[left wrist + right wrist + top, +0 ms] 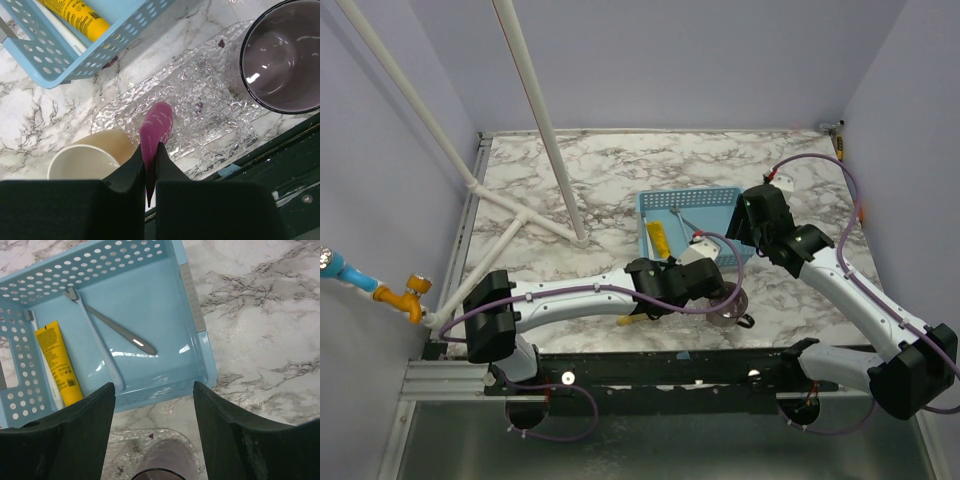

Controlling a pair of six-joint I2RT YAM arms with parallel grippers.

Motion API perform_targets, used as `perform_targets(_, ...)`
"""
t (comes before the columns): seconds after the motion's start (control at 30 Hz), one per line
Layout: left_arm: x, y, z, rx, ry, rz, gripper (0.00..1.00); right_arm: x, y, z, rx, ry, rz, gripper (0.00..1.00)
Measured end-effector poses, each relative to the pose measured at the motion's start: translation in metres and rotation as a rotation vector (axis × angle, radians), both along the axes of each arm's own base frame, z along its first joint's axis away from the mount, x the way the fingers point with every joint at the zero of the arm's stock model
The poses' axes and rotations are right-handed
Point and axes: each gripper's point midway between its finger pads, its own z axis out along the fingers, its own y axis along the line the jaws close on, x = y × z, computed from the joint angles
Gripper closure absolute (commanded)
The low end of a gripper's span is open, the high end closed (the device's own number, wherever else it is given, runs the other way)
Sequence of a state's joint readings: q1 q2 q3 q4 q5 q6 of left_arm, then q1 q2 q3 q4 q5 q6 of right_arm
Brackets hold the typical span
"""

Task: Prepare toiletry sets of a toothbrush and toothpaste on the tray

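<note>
My left gripper (149, 150) is shut on the flat end of the pink tube (156, 125), which points down over the clear textured tray (200, 95). The yellow tube (57, 362) lies in the blue basket (197, 315) along its left side. Beside it lie the grey toothbrush (117, 330) and the pale blue toothbrush (100, 347), crossing near their heads. My right gripper (154, 387) hangs open above the basket's near wall, with nothing between its fingers.
A translucent purple mug (282, 55) stands on the tray's right end. A yellow mug (90, 155) stands at its left end, close to my left fingers. A whitish brush (30, 315) lies left of the yellow tube. White poles (545, 130) cross the back left.
</note>
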State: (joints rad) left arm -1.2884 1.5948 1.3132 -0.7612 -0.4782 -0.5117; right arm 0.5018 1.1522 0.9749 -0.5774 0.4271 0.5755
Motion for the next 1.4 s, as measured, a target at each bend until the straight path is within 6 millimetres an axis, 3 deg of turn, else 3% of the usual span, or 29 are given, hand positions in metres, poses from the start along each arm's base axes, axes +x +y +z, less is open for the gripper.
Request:
perform_targets(0.43,0.001,-0.001,-0.013,0.011,0.013,0.006,0.99,0.0,0.0,-0.001,-0.001,0.005,0.001,0.33)
perform_targets(0.6,0.001,-0.002,-0.013,0.007,0.014,0.01,0.77,0.0,0.001,-0.002,0.0,0.007,0.005,0.32)
perform_targets(0.93,-0.001,-0.003,-0.014,-0.001,0.027,0.012,0.67,0.0,0.002,-0.002,0.003,0.009,0.008,0.32)
perform_targets(1.13,-0.001,-0.001,-0.004,-0.024,0.02,0.011,0.61,-0.001,0.004,-0.003,0.009,0.013,0.016,0.32)
perform_targets(1.4,-0.003,0.001,0.022,-0.084,0.003,0.002,0.54,-0.001,0.008,0.001,0.012,0.013,0.053,0.31)
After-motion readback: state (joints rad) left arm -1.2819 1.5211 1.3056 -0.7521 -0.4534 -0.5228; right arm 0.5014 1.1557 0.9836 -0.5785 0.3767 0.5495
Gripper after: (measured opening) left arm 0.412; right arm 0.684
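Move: The left gripper holds the pink toothpaste, cap down, above the clear tray; the tray's middle lies about 2 cm to this hand's right, 1 cm back and 10 cm below. The cream mug stands some 8 cm left and 1 cm back, the purple mug 12 cm right and 2 cm back, and the basket's middle is 16 cm ahead and 5 cm right. From the right hand, the tray's middle is about 16 cm back, 13 cm left and 14 cm below. Lower the left gripper a little over 1 cm, straight down between the two mugs, to set the pink toothpaste cap-first on the clear tray. Hold there while the fingers open from nearly shut to under half wide and let go of the tube's flat end, then draw straight up about 3.5 cm, tipping the hand only slightly. ##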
